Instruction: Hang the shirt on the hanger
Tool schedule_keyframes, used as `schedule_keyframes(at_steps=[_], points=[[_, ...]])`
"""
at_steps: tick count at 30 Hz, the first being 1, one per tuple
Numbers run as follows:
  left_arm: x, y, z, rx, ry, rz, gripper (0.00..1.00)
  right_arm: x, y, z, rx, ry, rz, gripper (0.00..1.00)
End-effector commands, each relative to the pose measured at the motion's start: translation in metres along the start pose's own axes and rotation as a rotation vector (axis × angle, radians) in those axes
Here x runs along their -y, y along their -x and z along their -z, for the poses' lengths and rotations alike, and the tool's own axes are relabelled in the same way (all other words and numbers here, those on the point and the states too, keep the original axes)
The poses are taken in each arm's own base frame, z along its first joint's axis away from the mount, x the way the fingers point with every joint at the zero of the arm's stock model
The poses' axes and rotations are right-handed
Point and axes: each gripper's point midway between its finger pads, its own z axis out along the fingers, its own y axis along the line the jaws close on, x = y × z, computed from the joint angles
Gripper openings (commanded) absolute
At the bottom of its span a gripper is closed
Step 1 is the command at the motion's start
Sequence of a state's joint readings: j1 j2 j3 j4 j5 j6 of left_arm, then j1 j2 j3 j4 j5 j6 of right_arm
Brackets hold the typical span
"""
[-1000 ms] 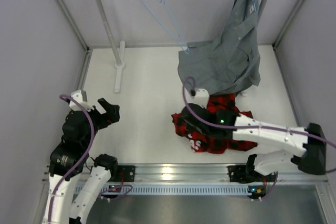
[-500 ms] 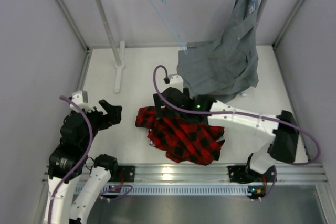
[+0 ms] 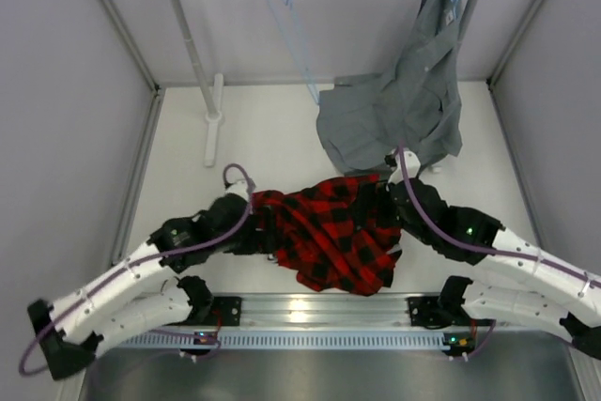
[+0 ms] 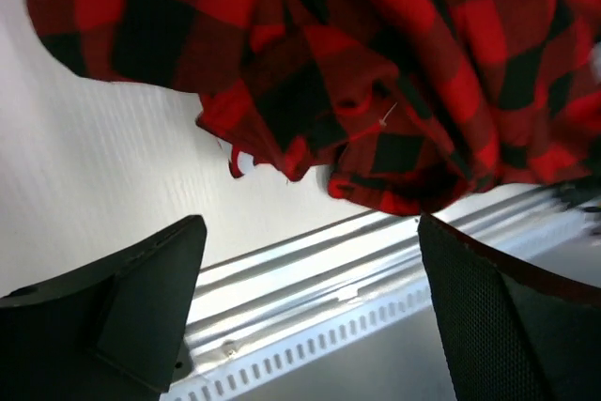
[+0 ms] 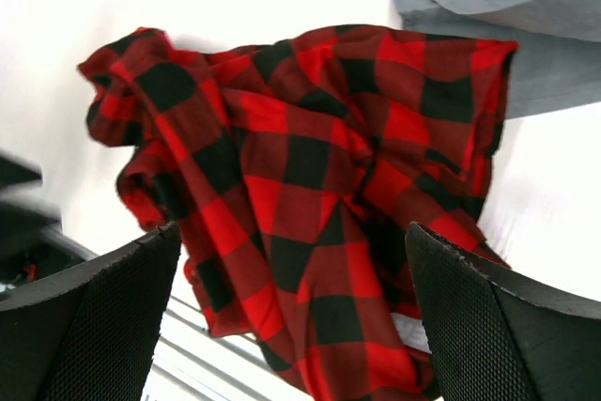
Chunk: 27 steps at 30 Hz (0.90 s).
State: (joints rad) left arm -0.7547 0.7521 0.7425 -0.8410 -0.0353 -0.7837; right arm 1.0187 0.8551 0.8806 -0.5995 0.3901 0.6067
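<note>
The red-and-black plaid shirt (image 3: 329, 232) lies crumpled on the white table near the front rail. It also shows in the left wrist view (image 4: 376, 72) and the right wrist view (image 5: 310, 166). My left gripper (image 3: 255, 232) is open at the shirt's left edge, with only the rail between its fingers (image 4: 310, 307). My right gripper (image 3: 390, 196) is open just above the shirt's right part (image 5: 291, 316), holding nothing. The thin light-blue wire hanger (image 3: 293, 21) hangs bare on the rod at the back. The lettering panel is hidden.
A plain grey shirt (image 3: 404, 110) hangs from the rod's right end and drapes onto the table just behind the plaid shirt; it shows in the right wrist view (image 5: 498, 7). A white rack pole (image 3: 192, 44) and foot (image 3: 214, 124) stand back left. An aluminium rail (image 3: 319, 307) runs along the front.
My right gripper dragged the shirt left, let it go and drew back to its right side. My left arm swung in from the left to the shirt's left edge.
</note>
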Motion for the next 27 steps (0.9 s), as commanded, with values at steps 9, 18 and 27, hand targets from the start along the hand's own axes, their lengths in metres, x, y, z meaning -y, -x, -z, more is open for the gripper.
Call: schedule_keyframes(at_steps=[9, 18, 27], points=[[0.009, 0.01, -0.032, 0.288, 0.475, -0.259, 0.75, 0.024, -0.002, 0.021, 0.02, 0.005, -0.021, 1.0], [-0.002, -0.01, -0.069, 0.199, 0.484, -0.312, 0.49, 0.027, -0.011, 0.024, 0.015, 0.027, -0.024, 0.99], [-0.012, -0.007, -0.074, 0.204, 0.49, -0.308, 0.07, 0.007, -0.031, 0.029, -0.026, 0.19, -0.012, 0.99]])
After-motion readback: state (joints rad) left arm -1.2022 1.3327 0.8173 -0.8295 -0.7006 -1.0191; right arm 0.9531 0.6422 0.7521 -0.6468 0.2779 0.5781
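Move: The near-left edge of the red plaid shirt, which the empty left hand goes for, lies some 8 cm below it, about 2 cm ahead and 2 cm to its right; the shirt's middle is about 3 cm ahead and 12 cm to its right. The grey shirt lies about 27 cm ahead and 31 cm right, the rack foot roughly 29 cm ahead and 17 cm left. From the right hand that plaid edge is some 17 cm left, 3 cm back and 14 cm below. The left hand first swings about 5 cm right and back while starting down, then curves forward and a little left over the red plaid shirt's near-left edge and sinks to a net 7 cm lower, rolling some 35 degrees so its fingers point steeply down and closing them from wide open to nearly shut to pinch that edge. The right hand, fingers staying wide open, eases about 3 cm right and a little back and down at the shirt's right side. ##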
